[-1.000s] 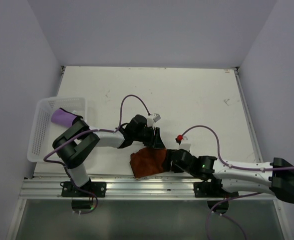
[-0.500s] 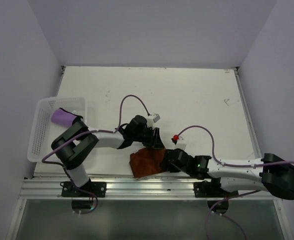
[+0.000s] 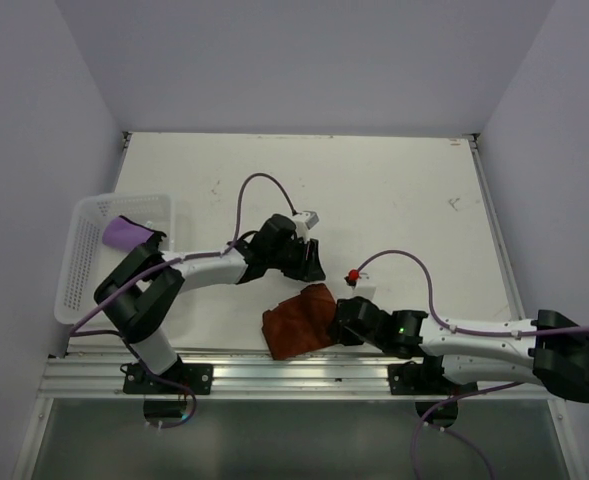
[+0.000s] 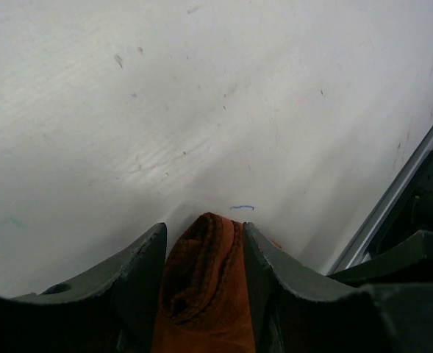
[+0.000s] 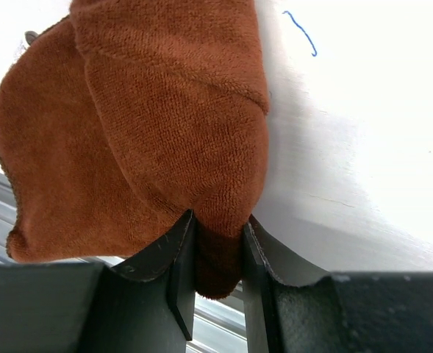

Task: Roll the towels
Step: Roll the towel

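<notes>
The rust orange towel [image 3: 296, 322] lies bunched and partly rolled near the table's front edge. My right gripper [image 3: 342, 318] is at its right end, and in the right wrist view the gripper [image 5: 217, 220] is shut on a fold of the orange towel [image 5: 150, 110]. My left gripper [image 3: 316, 270] stands just behind the cloth, apart from it. Its jaws [image 4: 204, 225] are open, and the towel's rolled end [image 4: 201, 287] shows between them. The purple towel [image 3: 124, 234] lies in the white basket [image 3: 84, 270] at the left.
An aluminium rail [image 3: 274, 372] runs along the front edge right beside the orange towel, and also shows as the rail [image 4: 392, 198] in the left wrist view. A small blue pen mark [image 5: 301, 33] is on the table by the towel. Purple cables loop over both arms.
My right gripper has closed onto the towel's right end. The left gripper has drawn back off the towel toward the rear, uncovering the cloth's upper corner.
</notes>
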`<state>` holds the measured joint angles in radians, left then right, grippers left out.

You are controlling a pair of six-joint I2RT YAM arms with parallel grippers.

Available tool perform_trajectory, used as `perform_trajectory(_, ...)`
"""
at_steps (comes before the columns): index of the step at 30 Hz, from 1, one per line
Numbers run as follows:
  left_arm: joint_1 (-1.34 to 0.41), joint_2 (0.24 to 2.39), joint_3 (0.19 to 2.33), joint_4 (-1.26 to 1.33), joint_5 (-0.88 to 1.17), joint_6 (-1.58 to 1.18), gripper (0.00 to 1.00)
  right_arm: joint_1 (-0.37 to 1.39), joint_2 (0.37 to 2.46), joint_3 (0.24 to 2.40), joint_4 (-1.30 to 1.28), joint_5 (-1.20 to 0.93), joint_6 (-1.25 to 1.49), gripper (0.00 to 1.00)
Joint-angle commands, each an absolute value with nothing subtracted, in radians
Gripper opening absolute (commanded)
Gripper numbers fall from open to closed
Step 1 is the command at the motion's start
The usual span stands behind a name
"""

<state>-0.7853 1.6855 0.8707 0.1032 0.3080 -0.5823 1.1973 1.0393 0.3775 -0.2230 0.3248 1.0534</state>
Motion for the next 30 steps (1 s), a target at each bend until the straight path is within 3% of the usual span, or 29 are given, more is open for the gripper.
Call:
perform_trajectory(1,-0.743,1.634,0.98,0.025,0.252,-0.526,0.5,1.2,1.029,0.413,-0.313,0.367,1.025,0.0)
perform_trajectory(9,-0.706,1.635,1.109,-0.08,0.232,-0.491,0.5,1.2,1.009,0.425,-0.367,0.471,1.026,0.0)
perform_trajectory(18,-0.703,1.591,1.057,-0.083,0.21,-0.482,0.51,1.195,1.095,0.482,-0.436,0.63,1.095,0.0)
perform_trajectory(30,-0.703,1.529,1.037,-0.098,0.137,-0.489,0.51,1.135,1.173,0.549,-0.477,0.644,1.016,0.0)
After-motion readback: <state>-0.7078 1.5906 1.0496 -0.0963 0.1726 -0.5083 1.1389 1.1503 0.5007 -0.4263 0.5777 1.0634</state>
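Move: The orange towel is already pinched at its right end in the right hand; its middle lies about 7 cm to that hand's left, nearly level fore and aft, 2 cm lower. The table's near edge is some 4 cm back of the right hand. From the left hand, hovering open, the towel's middle is about 10 cm back, 4 cm left and 5 cm below. Right hand, still pinching, drags the towel forward-right about 6 cm, turning clockwise; left rises forward away, fingers open. ##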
